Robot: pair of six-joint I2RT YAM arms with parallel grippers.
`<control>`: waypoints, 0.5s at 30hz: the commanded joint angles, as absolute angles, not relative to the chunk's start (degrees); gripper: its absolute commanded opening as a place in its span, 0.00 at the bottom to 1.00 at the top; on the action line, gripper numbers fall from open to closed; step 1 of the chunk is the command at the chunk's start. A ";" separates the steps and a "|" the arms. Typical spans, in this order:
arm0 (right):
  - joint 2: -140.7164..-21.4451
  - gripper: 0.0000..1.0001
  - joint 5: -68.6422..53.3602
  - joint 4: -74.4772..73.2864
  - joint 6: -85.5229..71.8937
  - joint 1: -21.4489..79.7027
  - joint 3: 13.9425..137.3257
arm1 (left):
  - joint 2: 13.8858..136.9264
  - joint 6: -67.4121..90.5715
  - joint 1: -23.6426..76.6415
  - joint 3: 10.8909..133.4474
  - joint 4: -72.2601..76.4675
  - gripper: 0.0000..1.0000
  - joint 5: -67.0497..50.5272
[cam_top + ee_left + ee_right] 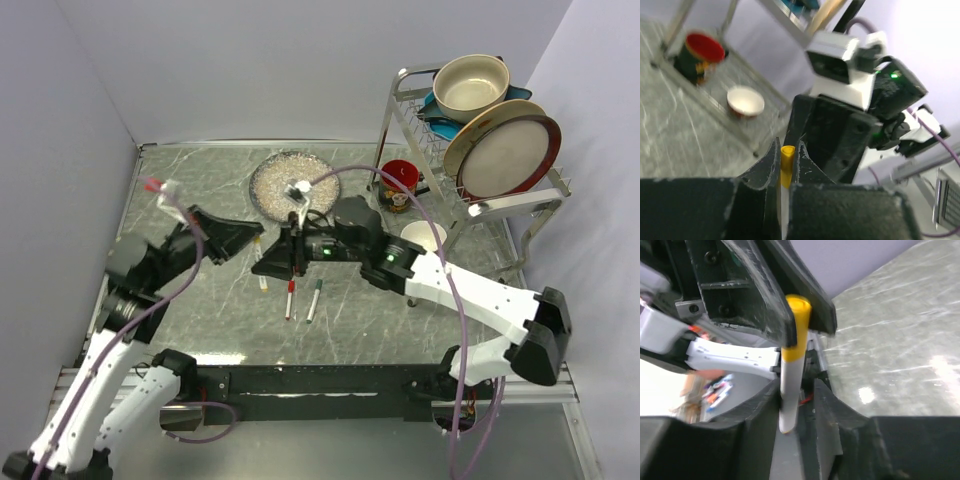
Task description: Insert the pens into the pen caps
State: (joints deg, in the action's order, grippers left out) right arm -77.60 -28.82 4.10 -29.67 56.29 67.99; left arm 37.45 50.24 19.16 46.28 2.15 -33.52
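Observation:
My left gripper [787,150] is shut on a pen with an orange-yellow cap [787,160]; its white barrel runs back between the fingers. In the right wrist view the cap [797,325] sits in the left gripper's black fingers. The white barrel [790,390] hangs down between my right gripper's [796,390] fingers, against the left one with a gap to the right one. In the top view the two grippers, left [252,240] and right [268,262], meet tip to tip mid-table. A red-ended pen [290,298] and a green-ended pen [313,300] lie on the table just in front of them.
A glittery round plate [288,183] lies behind the grippers. A red mug [400,180] and a white cup [423,236] stand by a metal dish rack [480,200] holding a bowl and plates at the back right. Walls close in on the left and at the back.

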 commanded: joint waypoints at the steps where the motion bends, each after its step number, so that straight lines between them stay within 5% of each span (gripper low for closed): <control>1: -69.71 0.48 -23.91 12.40 -27.51 55.81 58.03 | 42.88 44.13 20.04 50.87 -5.88 0.01 -39.38; 3: -64.98 0.52 -22.68 9.78 -26.29 56.16 53.01 | 45.26 41.58 20.13 51.41 -6.76 0.01 -37.01; 4: -63.56 0.68 -20.76 8.45 -25.67 56.42 51.87 | 45.87 40.96 20.04 51.42 -7.46 0.01 -36.31; 6: -59.52 0.83 -19.60 5.82 -24.70 56.95 48.52 | 47.89 38.94 20.13 50.98 -8.69 0.01 -32.38; 15: -46.59 0.92 -12.13 -1.22 -24.61 59.32 44.38 | 58.52 38.32 20.04 39.46 -3.95 0.01 -19.70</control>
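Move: The left hand holds the yellow pen, to be laid down near the others: the red pen lies about 6 cm ahead, 4 cm to its right and some 36 cm below, the green pen 5 cm farther right, level with it. From the right hand, the yellow pen's middle is about 3 cm ahead, 2 cm left and 3 cm above; far beneath that hand, the red pen lies 10 cm ahead and 4 cm right, the green one 5 cm beyond to the right. Still pinching the yellow pen by one end, the left hand carries it about 15 cm down and 7 cm forward towards the table near the red pen, its fingertips tipping some 25 degrees lower. Meanwhile the right hand spreads its already part-open fingers wide and backs away from the yellow pen, about 9 cm to its right and a little back, dipping roughly 6 cm before it climbs slightly. ##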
